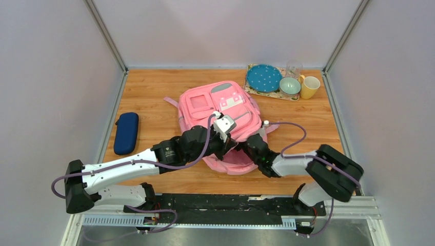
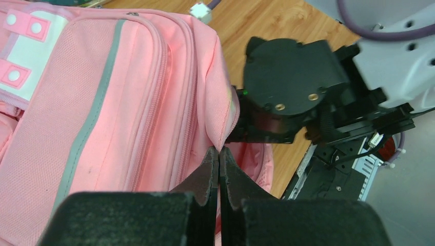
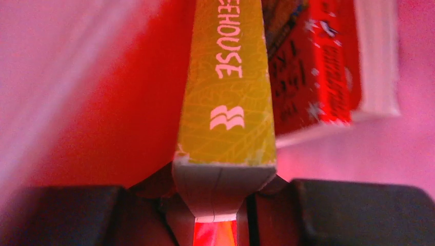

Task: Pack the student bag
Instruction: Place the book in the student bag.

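The pink student bag (image 1: pixel 220 105) lies flat in the middle of the table, its opening toward the arms. My left gripper (image 1: pixel 228 145) is shut on the pink fabric rim of the opening (image 2: pixel 225 130), as the left wrist view (image 2: pixel 219 154) shows. My right gripper (image 3: pixel 223 179) is inside the bag, shut on a yellow-green book (image 3: pixel 228 107) with "TREEHOUSE" on its spine. A red book (image 3: pixel 318 66) lies deeper in the bag beside it. In the top view the right wrist (image 1: pixel 258 148) reaches into the opening and its fingers are hidden.
A navy blue zip case (image 1: pixel 126 132) lies at the left edge. At the back right, a tray holds a blue dotted plate (image 1: pixel 263 78), a pale bowl (image 1: pixel 290 85) and a clear glass (image 1: pixel 294 68), and a yellow mug stands beside the tray. Grey walls enclose the table.
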{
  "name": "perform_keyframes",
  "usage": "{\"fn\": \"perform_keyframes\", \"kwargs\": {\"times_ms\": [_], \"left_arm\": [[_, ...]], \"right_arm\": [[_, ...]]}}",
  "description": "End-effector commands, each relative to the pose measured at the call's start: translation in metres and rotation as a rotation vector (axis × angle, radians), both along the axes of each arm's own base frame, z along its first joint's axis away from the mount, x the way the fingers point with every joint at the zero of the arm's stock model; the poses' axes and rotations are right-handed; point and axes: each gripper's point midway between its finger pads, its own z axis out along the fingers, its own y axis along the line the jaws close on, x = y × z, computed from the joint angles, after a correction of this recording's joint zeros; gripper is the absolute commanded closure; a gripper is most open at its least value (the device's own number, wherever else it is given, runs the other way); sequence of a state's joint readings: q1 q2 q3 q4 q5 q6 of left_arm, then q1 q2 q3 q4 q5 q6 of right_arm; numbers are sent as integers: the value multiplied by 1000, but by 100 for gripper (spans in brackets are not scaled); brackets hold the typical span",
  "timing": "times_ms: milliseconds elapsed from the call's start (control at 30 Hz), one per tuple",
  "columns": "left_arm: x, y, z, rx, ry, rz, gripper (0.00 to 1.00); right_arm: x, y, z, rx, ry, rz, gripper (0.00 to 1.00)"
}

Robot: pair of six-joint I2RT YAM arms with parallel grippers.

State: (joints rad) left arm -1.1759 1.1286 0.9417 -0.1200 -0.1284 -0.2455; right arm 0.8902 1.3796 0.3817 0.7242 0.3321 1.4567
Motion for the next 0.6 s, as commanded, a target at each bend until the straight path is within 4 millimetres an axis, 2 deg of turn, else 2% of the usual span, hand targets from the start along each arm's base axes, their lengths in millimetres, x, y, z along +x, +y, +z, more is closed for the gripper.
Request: {"fn": "perform_keyframes", "kwargs": {"times_ms": [0,67,100,133,200,233,300,333,533,567], "left_arm": [[-11,-5,94,-273,-69,-45,100],[-11,-3,94,-274,-70,-42,100],[-11,-2,90,-267,-68,-37,100],[-11,-1,91,-269,-72,-36,100],[-10,1,88,-263,-76,-29,100],[-9,1,88,-261,-79,-27,100],[-8,3,84,-253,-80,-20,100],[-8,3,81,-245,-82,-20,100],[-6,2,74,-226,-83,-14,100],[-5,2,73,-224,-83,-11,100]], "right_arm": [[37,30,81,228,-230,-48,100],[43,35,76,238,-234,-56,93],[45,37,60,220,-200,-62,89],[45,35,49,201,-172,-67,76],[41,25,34,159,-124,-85,66],[37,20,16,99,-78,-90,55],[31,11,6,38,-40,-95,45],[26,6,5,-18,-17,-85,14],[-1,-10,-7,-238,87,-9,11],[-5,-13,-1,-232,87,-4,11]]}}
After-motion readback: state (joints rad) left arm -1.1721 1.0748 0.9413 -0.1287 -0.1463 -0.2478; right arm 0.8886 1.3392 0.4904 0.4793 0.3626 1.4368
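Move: The right hand is inside the pink student bag, with the green book's near end between its fingers. The bag's middle lies about 5 cm ahead, 11 cm to its left and 3 cm below; the books already packed lie about 8 cm ahead, 4 cm to the left and 4 cm lower. From the left hand, which is pinching the lifted flap, the bag's middle is roughly 7 cm ahead, 5 cm left and 13 cm down. Push the green book deeper into the bag with the right gripper, forward and left by about 4.5 cm with the fingers level-ish and the grip kept. Then open the fingers wide to let go and draw back and to the right about 4 cm, rising slightly. Keep the left gripper pinched on the flap, easing it up about 1.5 cm and slightly left. ##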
